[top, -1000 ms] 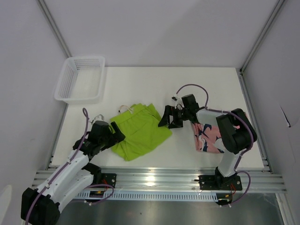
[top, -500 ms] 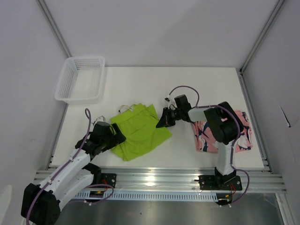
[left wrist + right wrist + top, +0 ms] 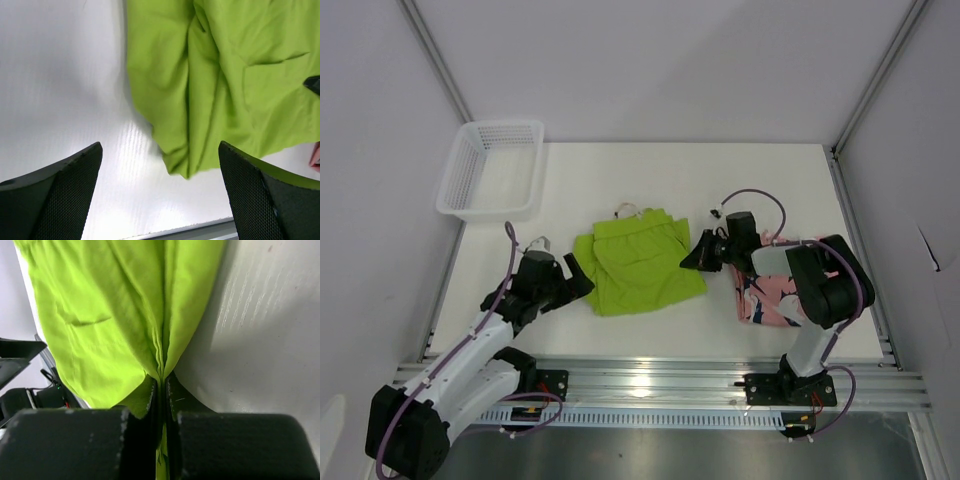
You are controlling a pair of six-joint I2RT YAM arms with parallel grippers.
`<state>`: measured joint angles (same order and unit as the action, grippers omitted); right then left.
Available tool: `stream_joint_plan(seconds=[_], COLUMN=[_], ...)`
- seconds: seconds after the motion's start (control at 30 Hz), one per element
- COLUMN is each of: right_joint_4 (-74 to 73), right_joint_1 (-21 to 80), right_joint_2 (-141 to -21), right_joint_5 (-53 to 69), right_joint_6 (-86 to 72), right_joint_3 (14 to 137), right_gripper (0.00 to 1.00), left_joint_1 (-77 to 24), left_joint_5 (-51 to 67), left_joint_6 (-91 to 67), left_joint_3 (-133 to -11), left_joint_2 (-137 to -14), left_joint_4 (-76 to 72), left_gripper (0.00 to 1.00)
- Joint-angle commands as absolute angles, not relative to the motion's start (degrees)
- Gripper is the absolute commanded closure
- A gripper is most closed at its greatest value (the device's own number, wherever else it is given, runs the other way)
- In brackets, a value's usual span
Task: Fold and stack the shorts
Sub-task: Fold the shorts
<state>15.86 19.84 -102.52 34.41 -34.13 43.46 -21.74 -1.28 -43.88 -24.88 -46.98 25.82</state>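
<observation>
The lime-green shorts (image 3: 642,263) lie flat mid-table with the white drawstring (image 3: 628,211) at their far edge. My right gripper (image 3: 701,256) is shut on their right edge; in the right wrist view the green cloth (image 3: 110,315) is pinched into a ridge between the jaws (image 3: 161,390). My left gripper (image 3: 576,280) stands open just left of the shorts, not touching them. In the left wrist view a corner of the green shorts (image 3: 215,75) reaches between the wide-apart fingers (image 3: 65,185). The coral-pink printed shorts (image 3: 767,292) lie to the right, partly under the right arm.
A white mesh basket (image 3: 491,168) sits at the far left corner. A metal rail (image 3: 650,376) runs along the near edge. Grey walls and frame posts close the table in on three sides.
My right gripper has shut on the green shorts' edge and dragged them to the right, turning them squarer to the table. The left gripper stayed open, shifting slightly.
</observation>
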Motion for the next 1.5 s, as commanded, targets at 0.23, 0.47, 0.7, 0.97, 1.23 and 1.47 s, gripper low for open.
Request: stream_joint_plan(seconds=[0.23,0.47,0.7,0.97,1.23,1.47], right_joint_4=[25.31,25.05,26.01,25.84,25.40,22.25], right_joint_1=[21.09,21.44,21.45,21.71,22.15,22.50], right_joint_2=[-105.20,-105.03,-105.47,-106.61,-107.75,-107.14], right_joint_5=[36.56,36.39,37.44,38.14,38.94,37.10], right_joint_6=[-36.74,-36.30,-36.83,-36.74,-36.56,-35.07], right_joint_3=[43.24,43.24,43.24,43.86,44.74,45.79], right_gripper=[1.00,1.00,1.00,1.00,1.00,1.00], left_joint_1=[-21.62,-18.99,-17.06,-14.94,-14.94,-15.55], left_joint_5=[3.51,1.24,-3.69,5.18,9.23,8.53], left_joint_6=[-38.32,-36.04,-35.42,-36.21,-38.23,-36.65], left_joint_3=[-25.58,-27.51,-25.84,-24.96,-23.99,-23.99], left_joint_2=[-53.15,-64.41,-64.07,-70.22,-78.04,-78.66], left_joint_4=[8.89,3.52,2.64,-8.96,-19.77,-21.36], left_gripper=[0.01,0.01,0.01,0.01,0.01,0.28])
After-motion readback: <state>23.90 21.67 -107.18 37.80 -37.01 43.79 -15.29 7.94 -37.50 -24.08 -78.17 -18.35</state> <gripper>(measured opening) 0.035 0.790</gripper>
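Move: Some 10 cm ahead of the open left hand, about 3 cm right and 4 cm below, lies the left-edge fold of the green shorts. From that same hand, the left end of the waistband is roughly 14 cm ahead and 3 cm right, and the lower left corner 5 cm back and 3 cm right. The shut right hand pinches the shorts' right side, with the left-edge fold about 19 cm left and 3 cm ahead; folded pink cloth lies 21 cm right and 4 cm back. Reaching forward along the left side of the green shorts, the left hand travels about 10 cm, first rising slightly, then dipping; it veers right, swings back left and veers right again, ending low over the left-edge fold. Its wrist tips up some 10 degrees and the wide-open fingers begin to close astride the fold. The right hand keeps its pinch and eases about 2 cm left. ##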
